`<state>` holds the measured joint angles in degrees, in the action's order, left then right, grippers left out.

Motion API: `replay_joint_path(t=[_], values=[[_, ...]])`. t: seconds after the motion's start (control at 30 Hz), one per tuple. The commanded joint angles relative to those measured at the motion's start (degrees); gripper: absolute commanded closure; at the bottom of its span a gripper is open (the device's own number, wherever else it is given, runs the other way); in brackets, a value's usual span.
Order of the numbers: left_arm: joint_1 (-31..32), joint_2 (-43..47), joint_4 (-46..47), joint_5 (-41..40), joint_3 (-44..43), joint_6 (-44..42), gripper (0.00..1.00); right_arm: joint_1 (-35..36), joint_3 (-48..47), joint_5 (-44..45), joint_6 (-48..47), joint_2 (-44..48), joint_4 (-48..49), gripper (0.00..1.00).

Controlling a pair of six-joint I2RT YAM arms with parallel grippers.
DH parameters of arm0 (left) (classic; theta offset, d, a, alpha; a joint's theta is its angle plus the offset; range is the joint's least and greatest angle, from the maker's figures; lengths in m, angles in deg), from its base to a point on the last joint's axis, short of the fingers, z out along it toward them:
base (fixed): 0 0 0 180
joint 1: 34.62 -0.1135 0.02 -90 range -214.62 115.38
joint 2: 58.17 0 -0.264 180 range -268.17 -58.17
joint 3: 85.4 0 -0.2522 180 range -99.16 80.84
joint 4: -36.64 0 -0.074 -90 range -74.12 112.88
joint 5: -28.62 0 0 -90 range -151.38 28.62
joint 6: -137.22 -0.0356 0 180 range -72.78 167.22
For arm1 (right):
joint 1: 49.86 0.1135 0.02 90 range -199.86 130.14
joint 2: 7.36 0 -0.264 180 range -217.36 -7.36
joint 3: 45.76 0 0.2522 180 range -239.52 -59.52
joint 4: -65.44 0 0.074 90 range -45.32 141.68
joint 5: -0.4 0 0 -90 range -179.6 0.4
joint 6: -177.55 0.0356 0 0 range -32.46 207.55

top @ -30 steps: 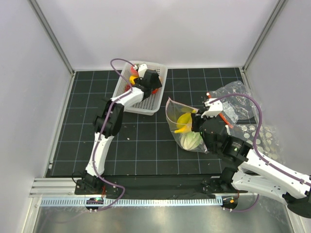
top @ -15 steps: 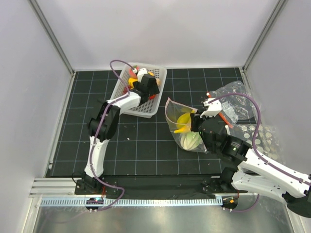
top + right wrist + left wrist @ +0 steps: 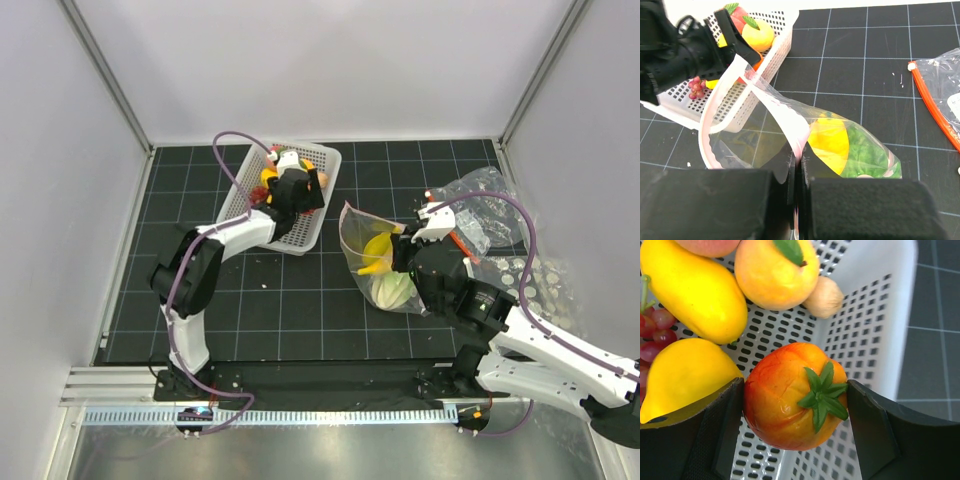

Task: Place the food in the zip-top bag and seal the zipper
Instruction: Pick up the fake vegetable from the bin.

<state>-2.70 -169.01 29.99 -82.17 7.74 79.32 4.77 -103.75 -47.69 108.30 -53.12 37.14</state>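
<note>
My left gripper (image 3: 290,192) is in the white basket (image 3: 325,200), shut on the orange-red round fruit (image 3: 795,395) with a green leaf cap. Around it lie yellow pieces (image 3: 695,290), a yellow-orange fruit (image 3: 775,270) and dark grapes (image 3: 652,330). My right gripper (image 3: 799,160) is shut on the mouth edge of the zip-top bag (image 3: 765,145) and holds it open toward the basket. Its pale zipper strip (image 3: 770,100) curves up from the pinch. The banana (image 3: 827,140) and green cabbage (image 3: 865,155) lie inside. In the top view the bag (image 3: 360,235) sits mid-table.
An undotted clear bag (image 3: 480,205) with an orange-red strip (image 3: 935,110) lies right of the held bag. More dotted clear plastic (image 3: 540,280) lies at the right wall. Grey walls and metal posts close the black gridded mat.
My left gripper has moved left and nearer within the basket, its elbow swinging left. The basket has shifted and turned slightly with it. The right gripper and bag have stayed still.
</note>
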Motion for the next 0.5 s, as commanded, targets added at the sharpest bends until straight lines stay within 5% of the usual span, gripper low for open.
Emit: replay_joint_path(t=[0.0,0.47], values=[[1.30,6.60,8.00,-1.79,2.34,-2.65,0.68,-0.14,-0.86,0.36,0.78,0.67,3.38,0.99],[6.22,28.19,10.02,-5.48,16.91,-3.98,0.67,-0.14,-1.04,-1.48,0.69,-0.38,3.56,0.99]])
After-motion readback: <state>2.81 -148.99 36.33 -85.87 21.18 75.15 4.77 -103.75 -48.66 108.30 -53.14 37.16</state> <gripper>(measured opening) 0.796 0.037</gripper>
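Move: The tomato is already gripped in the left hand, over the bin. The bag's mouth lies roughly 21 cm back, 16 cm to the right and 12 cm above this hand. In the bin, the orange peach is about 8 cm ahead, the walnut 7 cm ahead and 5 cm right, and the yellow pear 2 cm ahead and 6 cm left, all some 6 cm lower. From the right hand the bag's mouth is about 8 cm left, 2 cm forward and 4 cm below. Upward first, then more and more back towards its base, the left hand lifts the tomato about 9 cm and draws it back some 6 cm, up out of the bin and nearer the bag's mouth. The fingers keep their grip while the wrist tips them up by 10 to 15 degrees. The right hand stays put, still pinching the bag's rim. ##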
